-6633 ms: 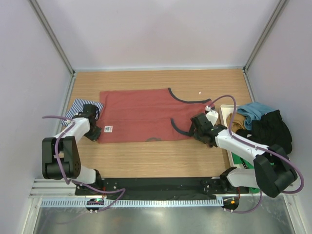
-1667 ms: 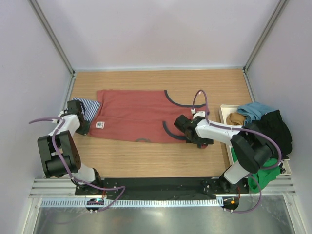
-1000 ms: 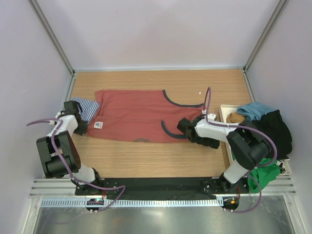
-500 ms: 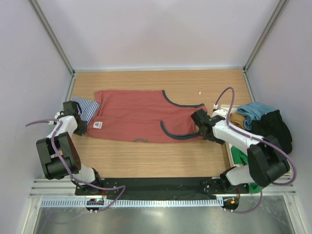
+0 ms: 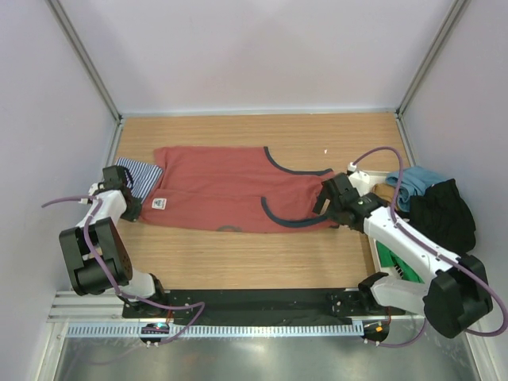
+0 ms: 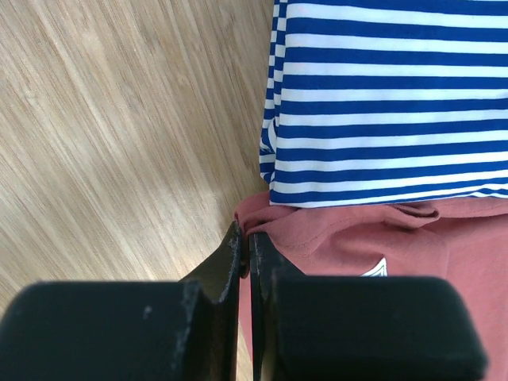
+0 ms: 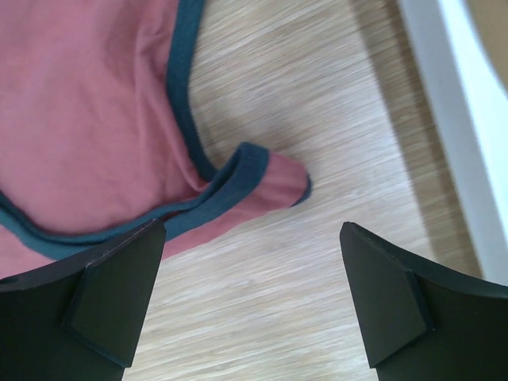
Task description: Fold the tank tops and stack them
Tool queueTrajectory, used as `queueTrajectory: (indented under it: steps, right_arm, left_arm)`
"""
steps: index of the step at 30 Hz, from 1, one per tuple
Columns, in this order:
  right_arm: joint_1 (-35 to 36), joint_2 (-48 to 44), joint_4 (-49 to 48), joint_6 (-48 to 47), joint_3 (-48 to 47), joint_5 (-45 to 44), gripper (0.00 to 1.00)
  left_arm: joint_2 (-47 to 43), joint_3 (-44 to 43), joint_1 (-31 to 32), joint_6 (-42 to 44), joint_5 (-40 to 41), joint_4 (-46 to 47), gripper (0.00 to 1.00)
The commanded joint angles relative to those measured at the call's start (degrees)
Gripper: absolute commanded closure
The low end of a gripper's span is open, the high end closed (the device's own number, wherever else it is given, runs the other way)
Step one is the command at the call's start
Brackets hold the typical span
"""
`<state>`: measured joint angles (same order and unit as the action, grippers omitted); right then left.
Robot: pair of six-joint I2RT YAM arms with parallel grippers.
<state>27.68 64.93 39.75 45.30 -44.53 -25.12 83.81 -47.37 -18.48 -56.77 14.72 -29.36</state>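
The rust-red tank top [image 5: 230, 190] lies spread flat across the table, its dark-trimmed straps pointing right. The striped tank top [image 5: 141, 175] sits folded at its left end, and the two overlap there. My left gripper [image 5: 127, 208] is shut on the red top's near-left hem corner. In the left wrist view a fold of red cloth [image 6: 333, 238] is pinched at the gripper [image 6: 244, 238], just below the striped top [image 6: 381, 103]. My right gripper [image 5: 329, 202] is open beside the near strap. That strap end [image 7: 270, 178] rests on the wood ahead of the empty gripper [image 7: 252, 230].
A white tray [image 5: 367, 176] stands at the right edge, with a heap of blue, black and green clothes [image 5: 432, 210] beside and on it. Its rim [image 7: 452, 95] shows in the right wrist view. Side walls close in the table on the left and right.
The right gripper moved up and a little right, and now stands open with the near strap lying on the table. The left gripper has stayed shut on the hem corner.
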Motion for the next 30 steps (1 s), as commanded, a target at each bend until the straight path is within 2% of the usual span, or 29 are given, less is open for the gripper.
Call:
queueTrajectory:
  steps: [1, 10, 16, 19, 20, 23, 28, 30]
  right_arm:
    - [0.2, 2.3, -4.7, 0.9, -1.3, 6.3, 0.0]
    - [0.0, 11.7, -10.2, 0.6, -2.3, 4.4, 0.09]
    - [-0.5, 15.8, -8.4, 2.5, -1.1, 0.6, 0.18]
    - [-1.0, 15.4, -6.4, 3.0, -0.2, -2.6, 0.39]
    - [-1.1, 15.1, -5.5, 3.0, -0.2, -3.6, 0.53]
    - [-1.1, 11.5, -1.2, 3.0, -0.7, -8.0, 0.74]
    - [-1.1, 8.9, 2.6, 1.8, -1.6, -12.8, 0.75]
    - [-1.1, 9.1, 3.1, 1.9, -1.3, -13.3, 0.71]
  left_arm:
    - [-2.0, 0.4, -0.2, -0.1, 1.1, 1.6, 0.98]
    - [-2.0, 0.4, -0.2, 0.0, 1.4, 1.7, 0.98]
    - [-1.8, 0.3, -0.2, 0.1, 1.5, 1.7, 0.98]
    - [-1.8, 0.3, -0.2, 0.1, 1.5, 1.6, 0.98]
    - [-1.8, 0.3, -0.2, 0.1, 1.5, 1.6, 0.98]
    - [-2.2, 0.4, -0.1, 0.1, 1.5, 1.6, 0.98]
    - [-3.4, 0.4, 0.5, -0.1, 2.3, 1.6, 0.98]
    - [-3.6, 0.5, 0.7, -0.2, 2.4, 1.3, 0.98]
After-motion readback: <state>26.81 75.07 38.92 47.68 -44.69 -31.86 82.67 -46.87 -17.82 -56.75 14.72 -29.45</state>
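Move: The right hand, open and empty, stands over the near shoulder strap of the red tank top: the strap end lies about 2 cm ahead, 1 cm to the left and some 6 cm below it. The white box's left rim runs about 9 cm to the right of the strap end; the dark-trimmed armhole lies some 15 cm to its left and 2 cm farther out. From the left hand, already pinching the far end of the tank top, the strap end is roughly 68 cm right and 4 cm back. Down some 6 cm, with a small swing left and forward, the right hand comes onto the strap end; its wide-open fingers shut on it, starting low and finishing as the hand pulls away to the right. It ends about 3 cm up and 4 cm to the right of the low point, strap pinched, while the left hand keeps its corner in place. ##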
